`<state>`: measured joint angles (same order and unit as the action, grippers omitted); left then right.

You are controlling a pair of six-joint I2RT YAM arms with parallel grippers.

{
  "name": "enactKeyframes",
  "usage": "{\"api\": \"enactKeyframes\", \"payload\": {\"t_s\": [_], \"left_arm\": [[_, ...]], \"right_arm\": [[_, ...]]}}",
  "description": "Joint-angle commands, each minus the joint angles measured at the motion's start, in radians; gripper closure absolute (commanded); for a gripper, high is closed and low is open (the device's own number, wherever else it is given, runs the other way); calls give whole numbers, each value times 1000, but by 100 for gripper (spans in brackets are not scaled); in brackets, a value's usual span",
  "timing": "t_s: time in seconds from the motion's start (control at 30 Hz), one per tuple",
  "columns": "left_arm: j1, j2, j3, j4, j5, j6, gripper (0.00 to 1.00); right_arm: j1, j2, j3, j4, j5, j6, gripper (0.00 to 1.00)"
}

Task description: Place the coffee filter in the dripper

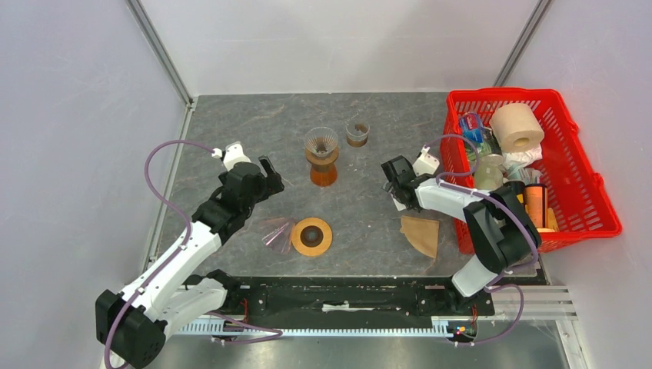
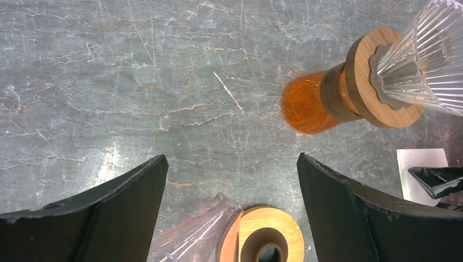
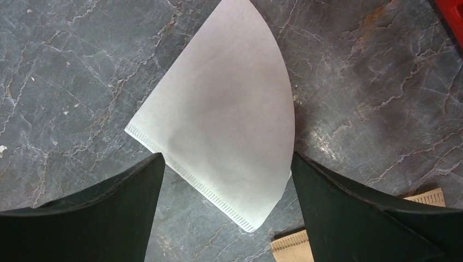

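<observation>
A white coffee filter (image 3: 224,109) lies flat on the grey table. My right gripper (image 3: 226,155) hangs over its lower edge, open, one finger on either side and neither touching it. A clear ribbed glass dripper (image 1: 321,142) with a wooden collar stands upright on an orange carafe (image 2: 308,106) at mid table. A wooden ring (image 1: 311,236) lies flat, with a separate clear plastic cone beside it. My left gripper (image 2: 232,158) is open and empty above the table, to the left of the carafe.
A brown paper filter (image 1: 423,233) lies just near of the white one. A small glass cup (image 1: 357,132) stands right of the carafe. A red basket (image 1: 573,165) of odds and ends, with a paper roll (image 1: 517,127), fills the right side.
</observation>
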<state>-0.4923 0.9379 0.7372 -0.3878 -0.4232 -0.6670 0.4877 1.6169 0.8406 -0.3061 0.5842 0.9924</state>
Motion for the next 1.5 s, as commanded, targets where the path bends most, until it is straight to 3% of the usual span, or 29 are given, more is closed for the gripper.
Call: {"api": "enactKeyframes", "payload": {"t_s": [0.0,0.97,1.07,1.47], "left_arm": [[1,-3,4,24,3,-32,5],[1,4,7,12,-8,-34,4],[1,5,7,10,-9,-34,4],[1,21,18,-3,-11,-33,4]], "right_arm": [[-4,-37,3,26,55,0,7],[-17,-18,-89,162,106,117,17],[-17,-22,-89,163,111,115,22],[-19,-23,-60,96,141,117,62]]}}
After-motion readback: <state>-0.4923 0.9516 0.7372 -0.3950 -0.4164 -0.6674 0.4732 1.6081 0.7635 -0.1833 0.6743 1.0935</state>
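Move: The white coffee filter lies flat just under the right hand, its middle some 2 cm ahead, 1 cm to the right and 2 cm below. The brown filter is about 13 cm back and 6 cm right; the dripper on its carafe stands roughly 25 cm left, 6 cm ahead, and 13 cm higher; the small glass is 14 cm left and 18 cm ahead. From the left hand the white filter is about 36 cm right, 6 cm ahead and 17 cm below. The right hand's fingers close to roughly half their opening across the white filter's curved side, one fingertip over the paper and the other against the curved edge. Before closing, the hand shifts about 2 cm right and slightly forward, with a small rise and return, while the wrist turns about 5–10 degrees clockwise and tips up slightly. ##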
